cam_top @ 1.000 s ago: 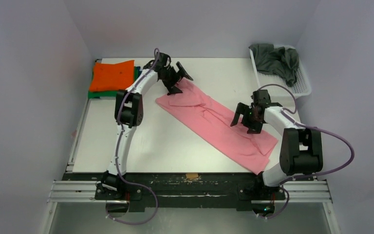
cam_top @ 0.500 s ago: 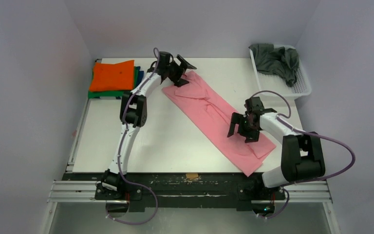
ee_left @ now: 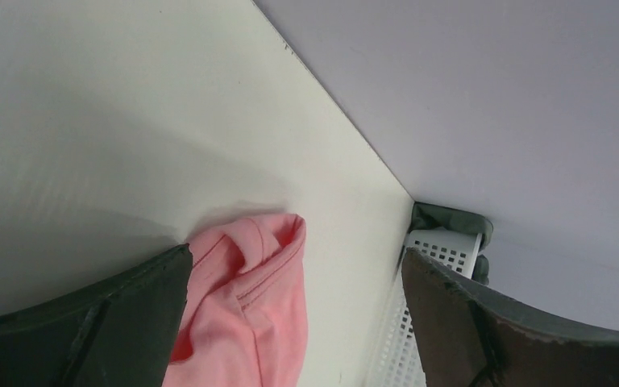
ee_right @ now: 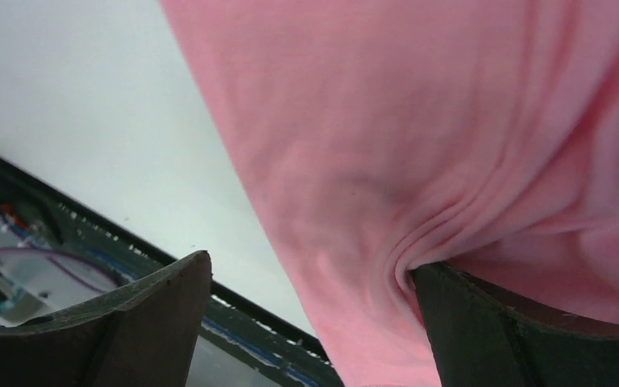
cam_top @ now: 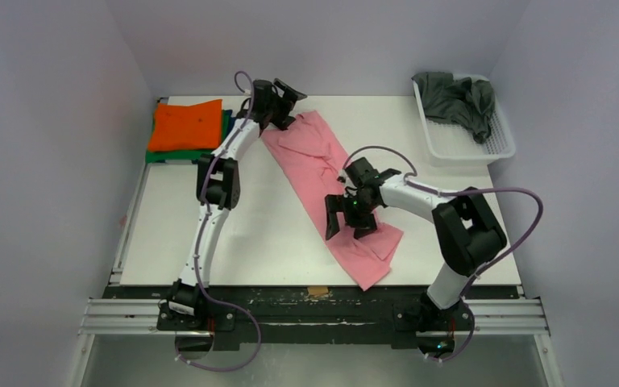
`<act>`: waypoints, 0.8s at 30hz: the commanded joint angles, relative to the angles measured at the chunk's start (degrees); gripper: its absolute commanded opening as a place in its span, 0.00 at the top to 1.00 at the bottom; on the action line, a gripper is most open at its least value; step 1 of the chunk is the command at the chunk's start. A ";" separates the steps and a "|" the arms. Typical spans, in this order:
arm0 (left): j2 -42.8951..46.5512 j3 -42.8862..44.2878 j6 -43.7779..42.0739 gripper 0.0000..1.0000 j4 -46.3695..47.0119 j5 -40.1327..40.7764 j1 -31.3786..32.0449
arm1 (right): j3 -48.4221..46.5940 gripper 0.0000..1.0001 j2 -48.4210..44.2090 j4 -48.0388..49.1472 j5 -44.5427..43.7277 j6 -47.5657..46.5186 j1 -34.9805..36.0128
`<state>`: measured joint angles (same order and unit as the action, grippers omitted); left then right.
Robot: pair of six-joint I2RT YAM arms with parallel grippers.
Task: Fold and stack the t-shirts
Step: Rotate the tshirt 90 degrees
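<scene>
A salmon pink t-shirt (cam_top: pixel 314 165) lies as a long, narrow strip running from the back centre of the table to its front edge. My left gripper (cam_top: pixel 284 105) is open at the strip's far end, where a pink corner (ee_left: pixel 250 298) lies between its fingers without being pinched. My right gripper (cam_top: pixel 348 226) is open over the near part of the strip, and its right finger (ee_right: pixel 483 322) pushes creases into the pink t-shirt (ee_right: pixel 451 121). An orange t-shirt (cam_top: pixel 184 125) lies folded on a green one (cam_top: pixel 179 155) at the back left. A dark grey t-shirt (cam_top: pixel 455 101) is crumpled in the basket.
The white slotted basket (cam_top: pixel 471 149) stands at the back right corner, also in the left wrist view (ee_left: pixel 443 250). The black front rail (ee_right: pixel 89 234) of the table runs close below my right gripper. Walls close in the table on three sides.
The pink strip has swung and slid leftward. My right gripper has dragged its near end left toward the table's middle. My left gripper has moved back and left with the far end.
</scene>
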<state>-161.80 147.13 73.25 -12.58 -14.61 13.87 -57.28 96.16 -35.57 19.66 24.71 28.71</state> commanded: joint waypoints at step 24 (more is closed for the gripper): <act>69.12 -55.20 -32.97 0.00 -11.90 0.27 -2.97 | -40.47 0.04 13.90 6.06 -21.08 -15.03 11.46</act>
<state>-103.96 107.92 45.93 -21.10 -15.16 11.00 -88.29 101.75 -36.07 0.58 17.04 40.80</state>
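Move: The t-shirt lies as a slanting strip, its middle about 13 cm ahead of the right gripper and 1 cm to its left, a centimetre or two lower. The left gripper is by the shirt's far end, which is some 3 cm back, 2 cm left and 5 cm below; the shirt's middle is 31 cm back and 9 cm right of that hand, the folded stack 31 cm left and 4 cm back. The basket is 43 cm ahead and 35 cm right of the right gripper. Sweep the right gripper, open and low on the cloth, about 6 cm left and slightly back to drag the shirt's near half round, then lift off and carry it forward over the shirt, tipping its fingers up and outward. Meanwhile keep the left gripper almost still at the far end, then raise it fast, some 27 cm, drawing back and somewhat left, fingers open. ##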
